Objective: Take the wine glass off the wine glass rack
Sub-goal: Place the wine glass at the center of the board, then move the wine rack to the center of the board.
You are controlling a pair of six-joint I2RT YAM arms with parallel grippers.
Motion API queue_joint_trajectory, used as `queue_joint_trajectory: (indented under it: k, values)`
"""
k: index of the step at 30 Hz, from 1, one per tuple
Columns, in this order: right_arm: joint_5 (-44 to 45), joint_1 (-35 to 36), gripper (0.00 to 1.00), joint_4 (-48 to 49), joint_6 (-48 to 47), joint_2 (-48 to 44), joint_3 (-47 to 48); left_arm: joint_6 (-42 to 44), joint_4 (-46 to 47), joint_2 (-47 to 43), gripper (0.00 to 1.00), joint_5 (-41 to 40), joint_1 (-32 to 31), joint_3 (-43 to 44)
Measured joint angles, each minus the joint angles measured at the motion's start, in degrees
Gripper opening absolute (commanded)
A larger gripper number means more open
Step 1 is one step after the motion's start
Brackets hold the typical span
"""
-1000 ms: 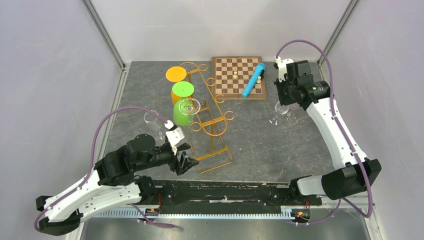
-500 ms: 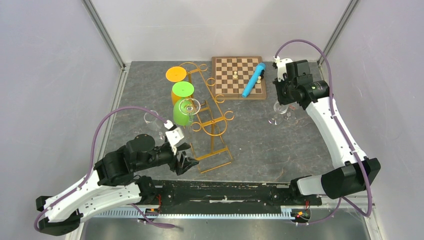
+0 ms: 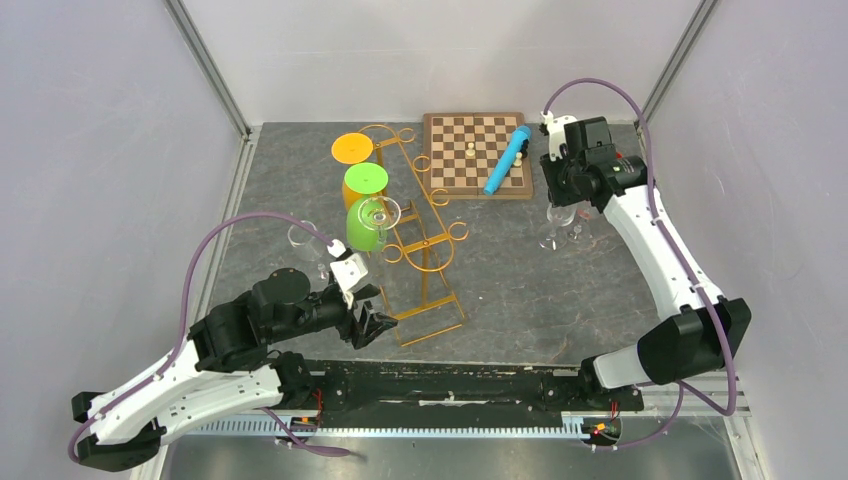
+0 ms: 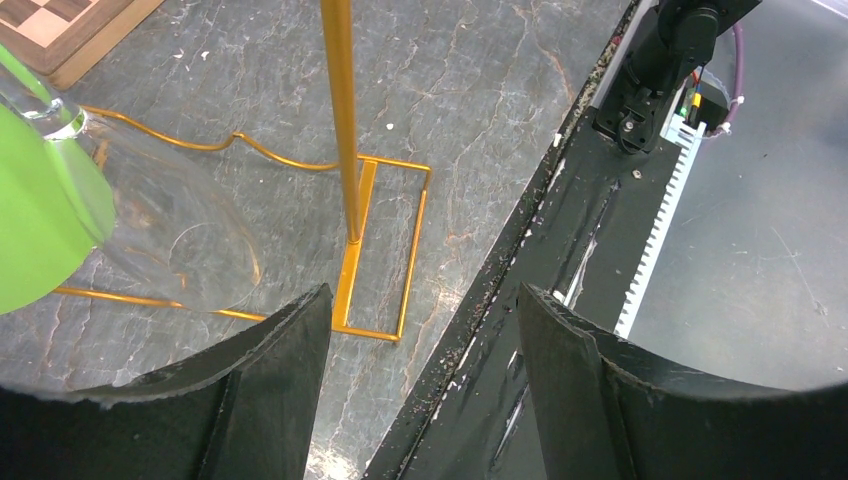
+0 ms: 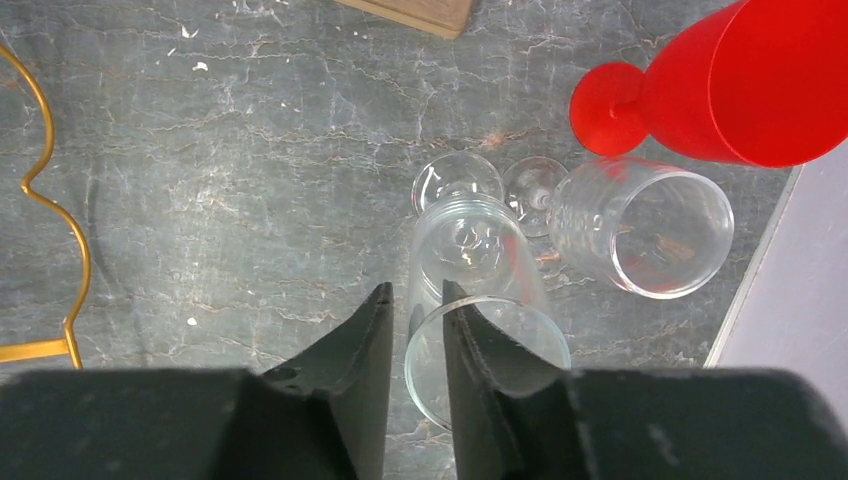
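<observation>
The gold wire wine glass rack [image 3: 420, 240] stands mid-table. An orange glass [image 3: 352, 148], a green glass [image 3: 365, 181] and a clear wine glass [image 3: 379, 212] hang along its left side. My left gripper [image 3: 368, 323] is open and empty by the rack's base [image 4: 385, 250]. The hanging clear glass [image 4: 170, 235] and the green glass [image 4: 35, 220] show to its left. My right gripper [image 3: 560, 195] is narrowly open over a clear wine glass [image 5: 470, 270] standing on the table. Its fingers [image 5: 365, 360] straddle the rim, one inside and one outside, with a gap around the glass wall.
A second clear glass [image 5: 640, 225] stands upright beside the first one, next to a red glass [image 5: 740, 80] and the right wall. A wooden chessboard [image 3: 476, 153] with a blue tube [image 3: 507, 160] sits at the back. Another clear glass [image 3: 305, 240] stands left of the rack.
My right gripper has shifted a little toward the back and left while the clear glass under it stayed in place. The left arm has barely moved.
</observation>
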Motion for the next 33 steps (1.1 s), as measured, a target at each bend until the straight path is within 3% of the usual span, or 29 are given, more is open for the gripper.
queue_joint_trajectory:
  k: [5, 25, 33]
  values:
    - [0.68, 0.00, 0.37, 0.35, 0.07, 0.48, 0.11, 0.00, 0.00, 0.11, 0.74, 0.00, 0.00, -0.02]
    - [4.50, 0.00, 0.46, 0.79, 1.22, 1.73, 9.66, 0.00, 0.00, 1.05, 0.74, -0.48, 0.00, -0.02]
    - [4.15, 0.00, 0.55, 1.66, 1.99, 1.42, 12.81, -0.02, -0.02, 1.51, 0.74, -1.40, 0.00, -0.37]
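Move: The clear wine glass just set down stands under the right fingers, which are already parted astride the left side of its rim; its middle lies about 3 cm right of the hand, level fore and aft, and some 10 cm below. A second clear glass stands about 7 cm right of it, and the red glass some 11 cm right of it and 7 cm farther out. From the left hand, the first glass is roughly 25 cm ahead, 37 cm right and 11 cm below. Lift the right gripper up off the rim of the clear glass by about 8 cm, easing it forward some 3 cm as it climbs. Keep spreading the fingers, from about a quarter to half open, so they come clear of the glass wall, and tip the hand up some 13 degrees. ##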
